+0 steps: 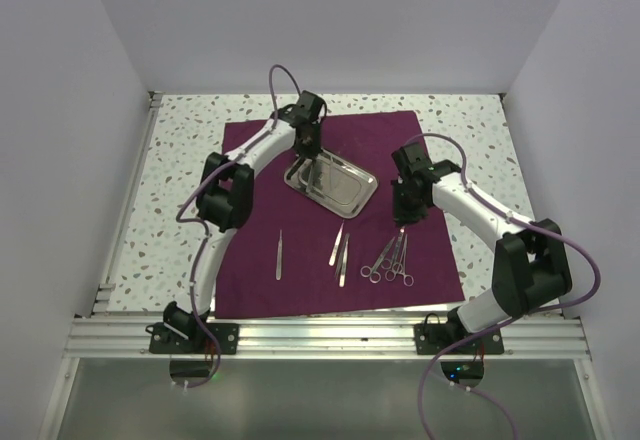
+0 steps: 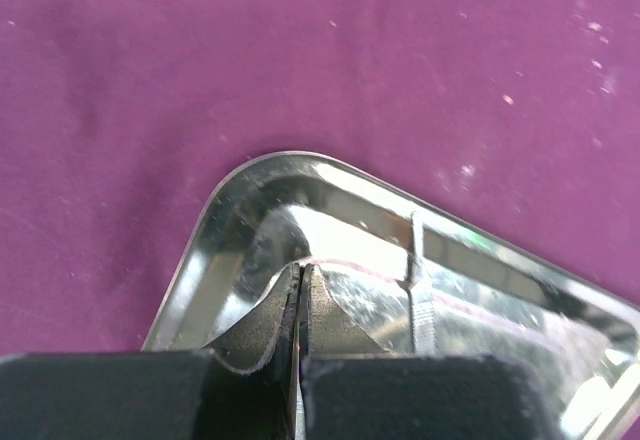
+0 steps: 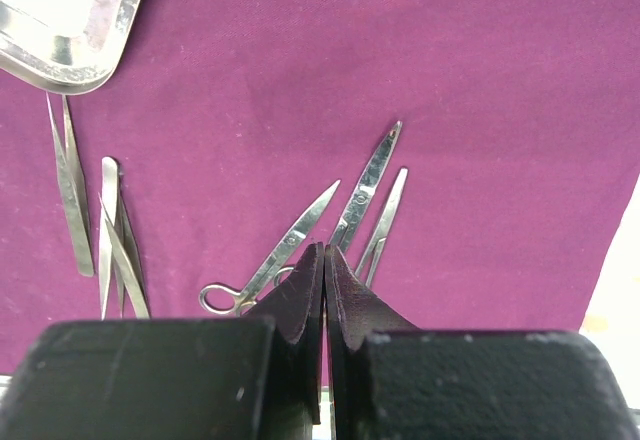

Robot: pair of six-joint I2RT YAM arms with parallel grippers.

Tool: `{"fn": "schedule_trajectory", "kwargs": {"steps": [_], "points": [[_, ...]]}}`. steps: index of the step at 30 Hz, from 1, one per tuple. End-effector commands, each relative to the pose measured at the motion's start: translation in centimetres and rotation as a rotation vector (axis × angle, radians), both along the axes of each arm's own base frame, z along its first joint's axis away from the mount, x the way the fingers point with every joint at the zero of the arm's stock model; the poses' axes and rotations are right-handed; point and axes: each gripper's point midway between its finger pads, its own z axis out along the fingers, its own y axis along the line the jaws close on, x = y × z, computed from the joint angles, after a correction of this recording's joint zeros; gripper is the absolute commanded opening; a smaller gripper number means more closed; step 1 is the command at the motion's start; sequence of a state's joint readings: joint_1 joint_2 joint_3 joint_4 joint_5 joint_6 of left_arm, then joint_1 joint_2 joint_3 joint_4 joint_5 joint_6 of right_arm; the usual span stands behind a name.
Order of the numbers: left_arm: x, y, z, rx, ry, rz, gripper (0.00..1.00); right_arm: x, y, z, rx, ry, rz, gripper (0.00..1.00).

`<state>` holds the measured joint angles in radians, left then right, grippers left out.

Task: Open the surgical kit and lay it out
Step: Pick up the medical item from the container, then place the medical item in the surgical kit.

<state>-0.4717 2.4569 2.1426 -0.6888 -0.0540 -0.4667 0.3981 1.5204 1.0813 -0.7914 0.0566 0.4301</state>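
The surgical kit's maroon cloth (image 1: 420, 150) lies spread flat on the table. A shiny steel tray (image 1: 350, 192) sits at its middle. My left gripper (image 1: 308, 155) is shut, with its tips (image 2: 302, 268) down inside the tray's corner (image 2: 200, 250). A thin steel instrument (image 2: 418, 280) lies just right of them, not held. My right gripper (image 1: 403, 210) is shut and empty (image 3: 325, 248), hovering over three ring-handled instruments (image 3: 368, 185) fanned on the cloth. Tweezers (image 3: 68, 185) lie below the tray (image 3: 70, 20), and one more pair (image 1: 279, 255) lies further left.
Speckled tabletop (image 1: 180, 160) borders the cloth on the left, back and right. An aluminium rail (image 1: 330, 335) with the arm bases runs along the near edge. White walls close in on three sides. The cloth's right edge (image 3: 600, 260) is close to my right gripper.
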Motion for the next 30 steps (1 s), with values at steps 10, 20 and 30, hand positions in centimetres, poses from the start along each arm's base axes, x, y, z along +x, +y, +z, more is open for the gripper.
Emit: {"fn": "schedule_trajectory", "kwargs": {"steps": [10, 20, 30], "points": [[-1.9, 0.5, 9.2, -0.116, -0.064, -0.028, 0.00, 1.5, 1.0, 2.2, 0.062, -0.076, 0.001, 0.00], [-12.0, 7.2, 6.7, 0.023, 0.002, 0.065, 0.00, 0.6, 0.8, 1.8, 0.058, -0.060, 0.015, 0.00], [-19.4, 8.5, 2.1, 0.111, 0.064, 0.088, 0.00, -0.4, 0.3, 1.7, 0.051, -0.050, 0.020, 0.00]]}}
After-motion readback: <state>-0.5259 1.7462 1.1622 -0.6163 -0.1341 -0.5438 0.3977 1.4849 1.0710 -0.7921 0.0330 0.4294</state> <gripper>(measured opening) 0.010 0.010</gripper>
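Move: Over the left far end of the tray, the left hand already holds the slim metal medical item. The lone tweezers it is being taken to lie about 29 cm back, 8 cm to the left and 3 cm below. The tray's middle is roughly 7 cm back and 5 cm to the right; the tweezer cluster lies some 29 cm back and 6 cm to the right. From the right hand, the lone tweezers are about 28 cm left, 6 cm back and 8 cm below. Lifting the gripped medical item about 6 cm clear of the tray, the left hand sweeps some 20 cm back and 9 cm left over the cloth towards the lone tweezers, sinking again by roughly 5 cm near the end while still travelling. Its fingers stay shut on the item and tip slightly nearer to straight down. ##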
